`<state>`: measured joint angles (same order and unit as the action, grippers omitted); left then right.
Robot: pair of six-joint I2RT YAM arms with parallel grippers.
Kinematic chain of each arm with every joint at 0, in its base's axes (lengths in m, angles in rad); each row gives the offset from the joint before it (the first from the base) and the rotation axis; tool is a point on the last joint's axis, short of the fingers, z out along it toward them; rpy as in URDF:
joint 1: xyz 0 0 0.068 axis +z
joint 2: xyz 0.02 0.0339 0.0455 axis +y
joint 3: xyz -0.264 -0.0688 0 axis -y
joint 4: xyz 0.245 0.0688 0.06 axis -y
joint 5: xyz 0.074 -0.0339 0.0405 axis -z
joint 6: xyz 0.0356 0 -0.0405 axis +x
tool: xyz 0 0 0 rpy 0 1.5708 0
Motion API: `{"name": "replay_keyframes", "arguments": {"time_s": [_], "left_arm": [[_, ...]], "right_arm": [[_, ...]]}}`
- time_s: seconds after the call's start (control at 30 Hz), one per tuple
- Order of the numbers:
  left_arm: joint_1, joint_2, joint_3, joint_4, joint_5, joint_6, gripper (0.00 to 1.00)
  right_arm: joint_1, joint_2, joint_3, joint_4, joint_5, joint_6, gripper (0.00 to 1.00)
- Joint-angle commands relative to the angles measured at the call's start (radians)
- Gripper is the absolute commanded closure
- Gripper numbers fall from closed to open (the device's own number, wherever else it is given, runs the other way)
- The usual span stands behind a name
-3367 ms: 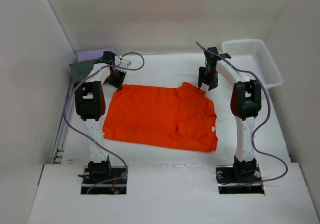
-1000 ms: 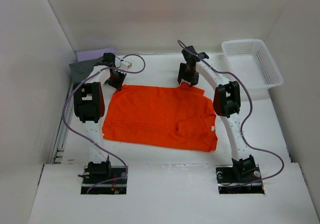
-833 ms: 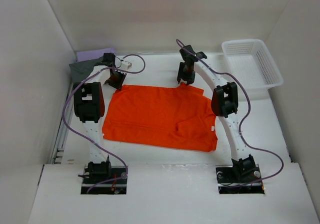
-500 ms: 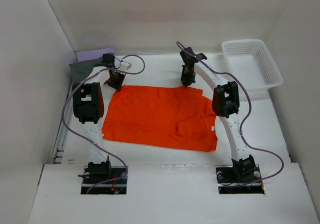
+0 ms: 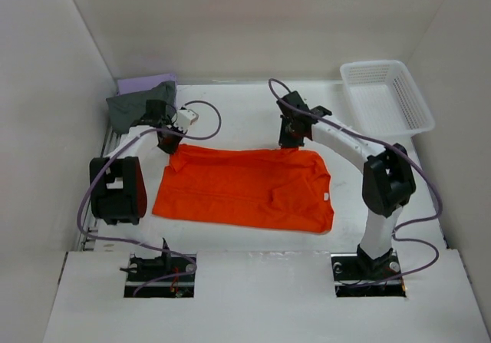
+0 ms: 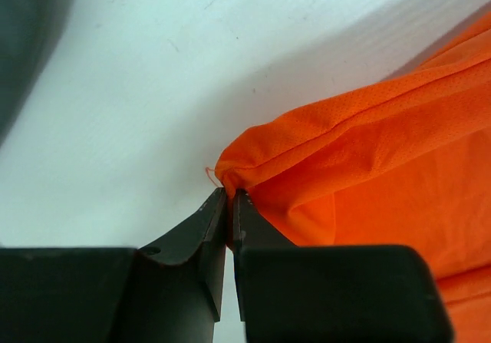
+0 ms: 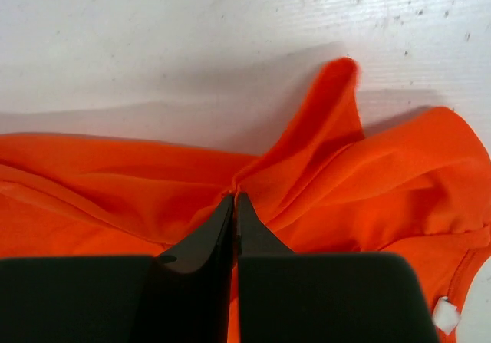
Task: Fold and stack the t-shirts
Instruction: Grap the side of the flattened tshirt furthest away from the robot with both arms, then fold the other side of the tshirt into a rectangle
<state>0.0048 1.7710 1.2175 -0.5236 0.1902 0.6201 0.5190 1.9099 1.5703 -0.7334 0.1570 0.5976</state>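
The orange t-shirt (image 5: 245, 189) lies spread across the middle of the table. My left gripper (image 5: 170, 141) is shut on its far left corner (image 6: 230, 176), and the cloth bunches at the fingertips. My right gripper (image 5: 290, 142) is shut on the far edge of the shirt right of centre (image 7: 253, 176), where folds gather above the jaws. Both pinched points are lifted a little off the table. The dark grey t-shirt (image 5: 132, 107) lies folded at the far left on top of the lavender t-shirt (image 5: 146, 80).
A white mesh basket (image 5: 387, 96) stands at the far right corner. White walls (image 5: 46, 113) close in the table on the left, back and right. A purple cable (image 5: 201, 120) loops over the table by the left gripper.
Both grippers have drawn the shirt's far edge toward me, so the shirt looks shorter front to back. The right gripper shut on the cloth. Both arms have swung nearer.
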Motion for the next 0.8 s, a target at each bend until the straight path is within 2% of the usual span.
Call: {"name": "replay_keyframes", "arguments": {"time_s": [0.0,0.13,0.27,0.37,0.5,0.6,0.77], "left_arm": [[-0.009,-0.166,-0.110,0.121,0.008,0.084,0.99],[-0.012,-0.284,-0.217,0.145,0.020,0.118,0.97],[-0.016,-0.327,-0.331,0.102,0.020,0.170,0.96],[-0.035,-0.335,-0.429,0.103,0.008,0.204,0.95],[-0.070,-0.363,-0.452,0.114,-0.024,0.217,0.94],[-0.088,-0.367,-0.449,0.091,-0.046,0.230,0.94],[-0.096,-0.378,-0.449,0.070,-0.051,0.233,0.94]], "right_arm": [[0.043,-0.072,-0.117,0.146,0.079,0.065,0.96],[0.092,-0.144,-0.261,0.221,0.118,0.142,0.96],[0.115,-0.187,-0.406,0.305,0.115,0.235,0.92],[0.121,-0.199,-0.487,0.364,0.058,0.275,0.83],[0.146,-0.282,-0.568,0.404,0.024,0.310,0.73],[0.166,-0.420,-0.598,0.375,0.036,0.298,0.66],[0.181,-0.558,-0.558,0.220,0.121,0.249,0.63]]}}
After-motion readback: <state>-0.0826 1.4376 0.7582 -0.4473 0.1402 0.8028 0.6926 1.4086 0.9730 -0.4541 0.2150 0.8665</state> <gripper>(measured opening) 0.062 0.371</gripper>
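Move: My left hand holds the far-left side of the orange t-shirt. Its laying-down spot on the shirt is about 11 cm back and 4 cm lower; the shirt's near-left corner is some 20 cm back and 5 cm left, and the folded green t-shirt 12 cm ahead and 10 cm left. For my right hand, the spot is about 8 cm back and 8 cm below, with the sleeve patch 16 cm back, straight behind, and the white tag 16 cm back, 12 cm right. I carry the raised far side of the orange shirt back over its body with both hands, some 11 cm. My left hand first lifts about 3 cm, then sinks some 6 cm onto the shirt, turning a little clockwise and keeping its pinch. My right hand goes back and down about 7 cm, opens and lets go, then rises roughly 8 cm while still drifting back. ##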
